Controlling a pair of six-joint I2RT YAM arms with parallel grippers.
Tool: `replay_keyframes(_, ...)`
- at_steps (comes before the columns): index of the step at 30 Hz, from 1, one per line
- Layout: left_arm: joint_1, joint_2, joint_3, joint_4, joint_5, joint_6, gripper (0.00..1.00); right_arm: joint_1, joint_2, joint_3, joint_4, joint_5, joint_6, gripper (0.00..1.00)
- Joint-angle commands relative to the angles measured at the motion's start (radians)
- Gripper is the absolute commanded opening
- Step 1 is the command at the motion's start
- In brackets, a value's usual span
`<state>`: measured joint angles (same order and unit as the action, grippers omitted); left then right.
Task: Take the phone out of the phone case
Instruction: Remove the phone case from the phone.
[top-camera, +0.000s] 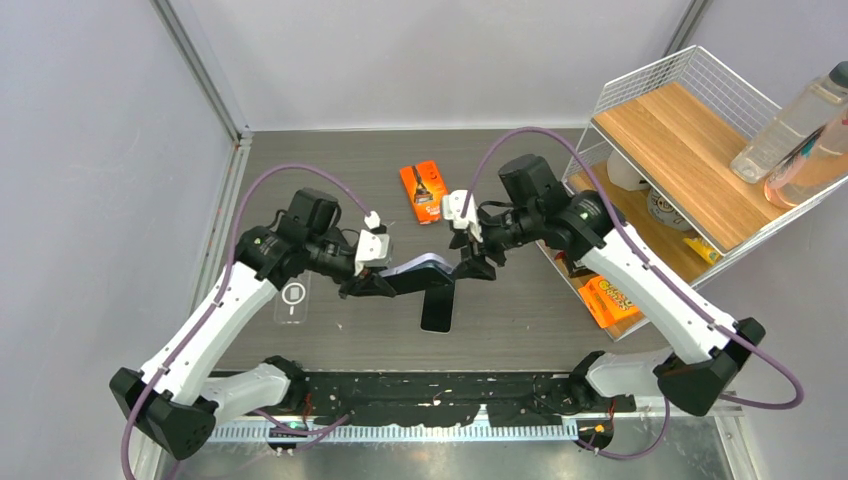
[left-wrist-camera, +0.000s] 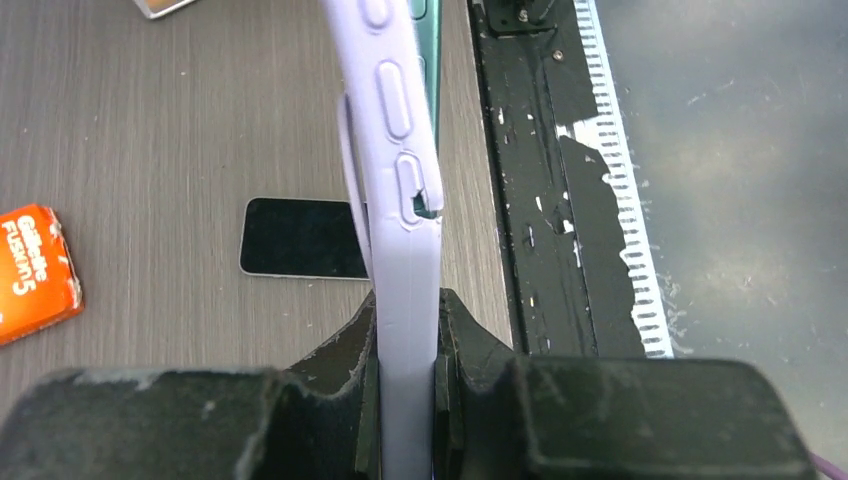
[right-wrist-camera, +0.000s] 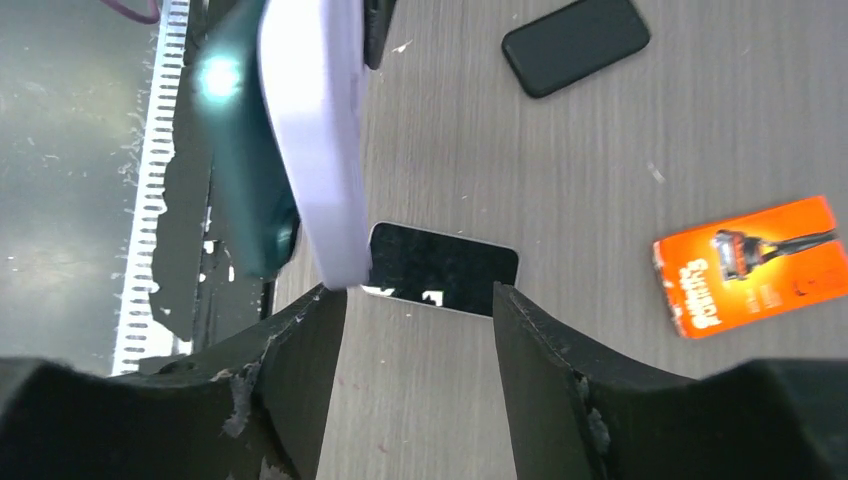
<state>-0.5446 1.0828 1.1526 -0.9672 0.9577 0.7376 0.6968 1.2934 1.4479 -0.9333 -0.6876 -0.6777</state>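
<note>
The lavender phone case (top-camera: 425, 268) hangs edge-up above the table, and my left gripper (top-camera: 385, 283) is shut on one end of it. In the left wrist view the case (left-wrist-camera: 400, 200) runs straight up from the pinching jaws of the left gripper (left-wrist-camera: 405, 310). The teal phone (right-wrist-camera: 235, 150) sits partly in the case (right-wrist-camera: 320, 130), with its near corner peeled out of the shell. My right gripper (right-wrist-camera: 420, 300) is open at the case's other end. Nothing is between its fingers, and the case corner just touches its left fingertip (right-wrist-camera: 320, 310).
A black phone (top-camera: 438, 305) lies flat on the table under the case. An orange razor box (top-camera: 423, 190) lies behind it and a clear case (top-camera: 293, 300) to the left. A wire shelf rack (top-camera: 690, 140) with bottles (top-camera: 790, 125) stands at the right.
</note>
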Motion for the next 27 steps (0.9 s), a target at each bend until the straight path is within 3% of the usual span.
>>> replay_keyframes(1, 0.041, -0.046, -0.001, 0.108, 0.062, -0.108, 0.0, -0.013, -0.097, 0.009, 0.023, -0.059, -0.113, 0.62)
replay_keyframes(10, 0.063, -0.048, -0.017, 0.187, 0.025, -0.181, 0.0, -0.013, -0.131, 0.086, -0.121, -0.123, -0.207, 0.61)
replay_keyframes(19, 0.062, -0.057, -0.012, 0.194, 0.015, -0.194, 0.0, -0.013, -0.066, 0.129, -0.097, -0.228, -0.149, 0.58)
replay_keyframes(27, 0.062, -0.06, -0.016, 0.209, 0.019, -0.205, 0.0, -0.013, -0.046, 0.11, -0.05, -0.226, -0.105, 0.55)
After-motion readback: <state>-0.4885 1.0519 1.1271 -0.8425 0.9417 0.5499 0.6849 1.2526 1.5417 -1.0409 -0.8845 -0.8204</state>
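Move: Just left of the right hand, the free end of the cased phone reaches its rear fingertip; the phone's middle is about 8 cm left, 3 cm back and 2 cm higher. From the left hand, which grips the other end, that middle is roughly 7 cm right and 2 cm ahead, about level. The black phone on the table lies some 22 cm below the right hand, 3 cm left and 2 cm ahead; the orange box lies at that same depth, around 29 cm ahead and 5 cm left. Clearing the cased phone's free end, the already open right hand rises about 5 cm and draws back some 4 cm, bowing out to its right by 2 cm before coming back in, and turning roughly 10 degrees counter-clockwise; its fingers stay open. The left hand keeps its pinch, shifts the phone 2 cm forward with a slight counter-clockwise turn and a small rise, then holds. ##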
